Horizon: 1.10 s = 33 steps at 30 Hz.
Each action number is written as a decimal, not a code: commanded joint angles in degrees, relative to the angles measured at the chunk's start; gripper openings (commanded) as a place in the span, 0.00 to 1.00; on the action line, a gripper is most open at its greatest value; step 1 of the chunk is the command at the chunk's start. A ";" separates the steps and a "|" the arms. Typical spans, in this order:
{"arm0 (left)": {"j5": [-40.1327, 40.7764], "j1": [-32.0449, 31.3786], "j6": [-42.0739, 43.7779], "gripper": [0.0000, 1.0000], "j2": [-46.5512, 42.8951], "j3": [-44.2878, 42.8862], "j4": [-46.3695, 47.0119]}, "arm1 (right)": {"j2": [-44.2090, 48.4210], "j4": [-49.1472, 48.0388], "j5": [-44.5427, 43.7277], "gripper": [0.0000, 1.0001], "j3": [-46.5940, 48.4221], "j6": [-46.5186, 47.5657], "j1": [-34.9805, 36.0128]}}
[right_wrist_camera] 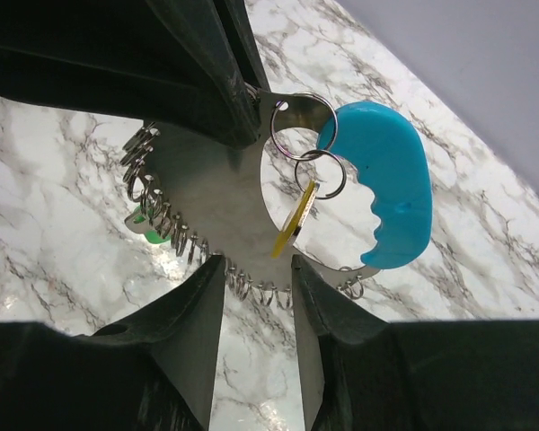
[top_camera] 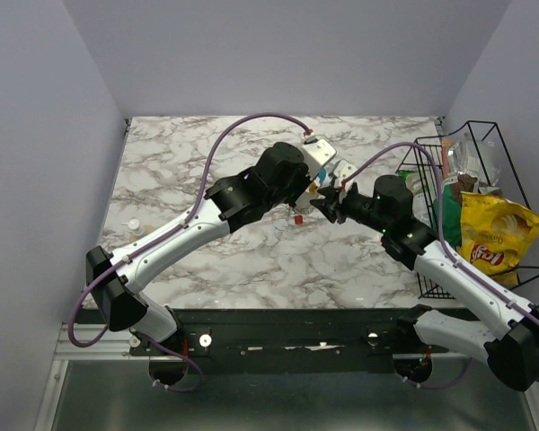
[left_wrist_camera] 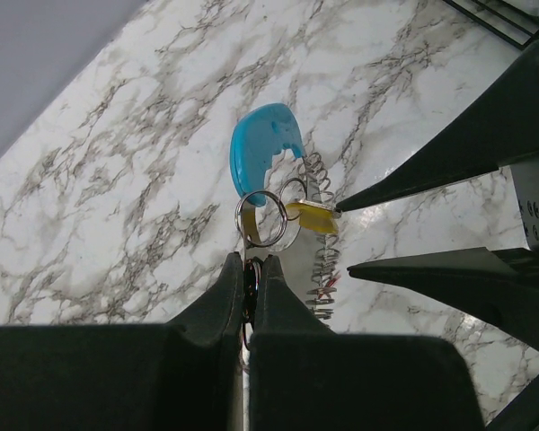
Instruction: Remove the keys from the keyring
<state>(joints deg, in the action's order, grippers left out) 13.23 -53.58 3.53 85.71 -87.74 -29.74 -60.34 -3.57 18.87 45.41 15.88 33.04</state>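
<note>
The keyring [right_wrist_camera: 207, 197] is a flat grey metal loop with a bright blue grip [right_wrist_camera: 386, 189] and a fringe of small wire rings along its edge. It hangs above the marble table. My left gripper [left_wrist_camera: 249, 262] is shut on the keyring's edge; its dark fingers [right_wrist_camera: 207, 72] fill the top of the right wrist view. A yellow key [right_wrist_camera: 292, 224] dangles from a small split ring in the loop's hole. A green key [right_wrist_camera: 148, 224] hangs on the fringe. My right gripper [right_wrist_camera: 259, 269] stands open, its tips straddling the fringed lower edge just below the yellow key [left_wrist_camera: 313, 215].
A black wire basket [top_camera: 512, 260] with snack bags stands at the table's right edge, close behind my right arm. A small white object [top_camera: 133, 226] lies near the left edge. Both grippers [top_camera: 319, 197] meet over the middle of the marble top [top_camera: 207, 144].
</note>
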 commanded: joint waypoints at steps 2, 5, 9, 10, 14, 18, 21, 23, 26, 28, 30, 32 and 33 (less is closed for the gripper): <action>-4.18 1.11 -2.65 0.00 -2.04 -1.90 1.88 | -0.66 -3.19 -0.67 0.42 1.61 -3.92 -0.08; -6.28 1.99 -3.35 0.00 -2.22 -1.73 1.88 | -1.10 -3.89 -1.47 0.41 2.05 -4.19 -0.08; -7.69 2.78 -3.27 0.00 -2.39 -1.11 2.23 | -1.10 -5.04 -1.30 0.38 2.23 -4.63 -0.08; -8.22 3.04 -4.75 0.00 -2.48 -1.11 2.31 | -1.01 -5.21 -1.47 0.37 2.23 -4.72 -0.08; -10.59 3.83 -5.72 0.00 -2.30 -0.59 2.40 | -1.01 -5.92 -4.89 0.34 2.40 -4.19 -0.08; -12.53 4.10 -6.61 0.00 -2.04 -0.41 2.58 | -1.27 -6.97 -5.43 0.30 2.58 -4.28 -0.08; -12.88 4.19 -6.87 0.00 -1.69 -0.41 2.58 | -1.63 -7.67 -5.43 0.29 2.76 -4.54 -0.08; -13.15 4.19 -7.13 0.00 -1.51 -0.50 2.58 | -1.89 -8.03 -5.43 0.28 2.58 -4.45 -0.08; -13.23 4.27 -7.48 0.00 -1.25 -0.67 2.49 | -2.15 -8.73 -5.51 0.25 2.67 -4.37 -0.08; -14.45 4.28 -7.66 0.00 -1.08 -0.85 2.40 | -2.50 -8.38 -5.43 0.22 3.11 -4.28 -0.08; -14.73 4.36 -7.75 0.00 -1.07 -0.94 2.40 | -2.68 -8.38 -5.69 0.12 3.20 -4.19 -0.08; -14.73 4.54 -7.75 0.00 -1.34 -0.68 2.40 | -2.33 -8.29 -5.95 0.01 3.11 -3.75 -0.08; -14.73 4.63 -7.57 0.00 -1.42 -0.50 2.58 | -2.16 -8.20 -5.95 0.01 2.85 -3.49 -0.08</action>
<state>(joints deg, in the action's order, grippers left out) 0.54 -49.45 -3.22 85.71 -87.74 -29.71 -62.78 -9.82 14.28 46.70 12.01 33.04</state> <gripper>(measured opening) 0.047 0.043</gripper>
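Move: The yellow key dangles about 3 cm ahead of the partly open right fingertips, 1 cm left and 1 cm above. The large split ring it hangs from is 4 cm ahead, 1 cm left and 2 cm up; the blue handle is some 6 cm ahead, 1 cm right and 2 cm lower. From the left hand, already gripping the keyring, the key lies 1 cm ahead, 3 cm right and 2 cm below. Right hand eases about 3 cm forward and up, pinching the yellow key; left tilts the held keyring slightly. ##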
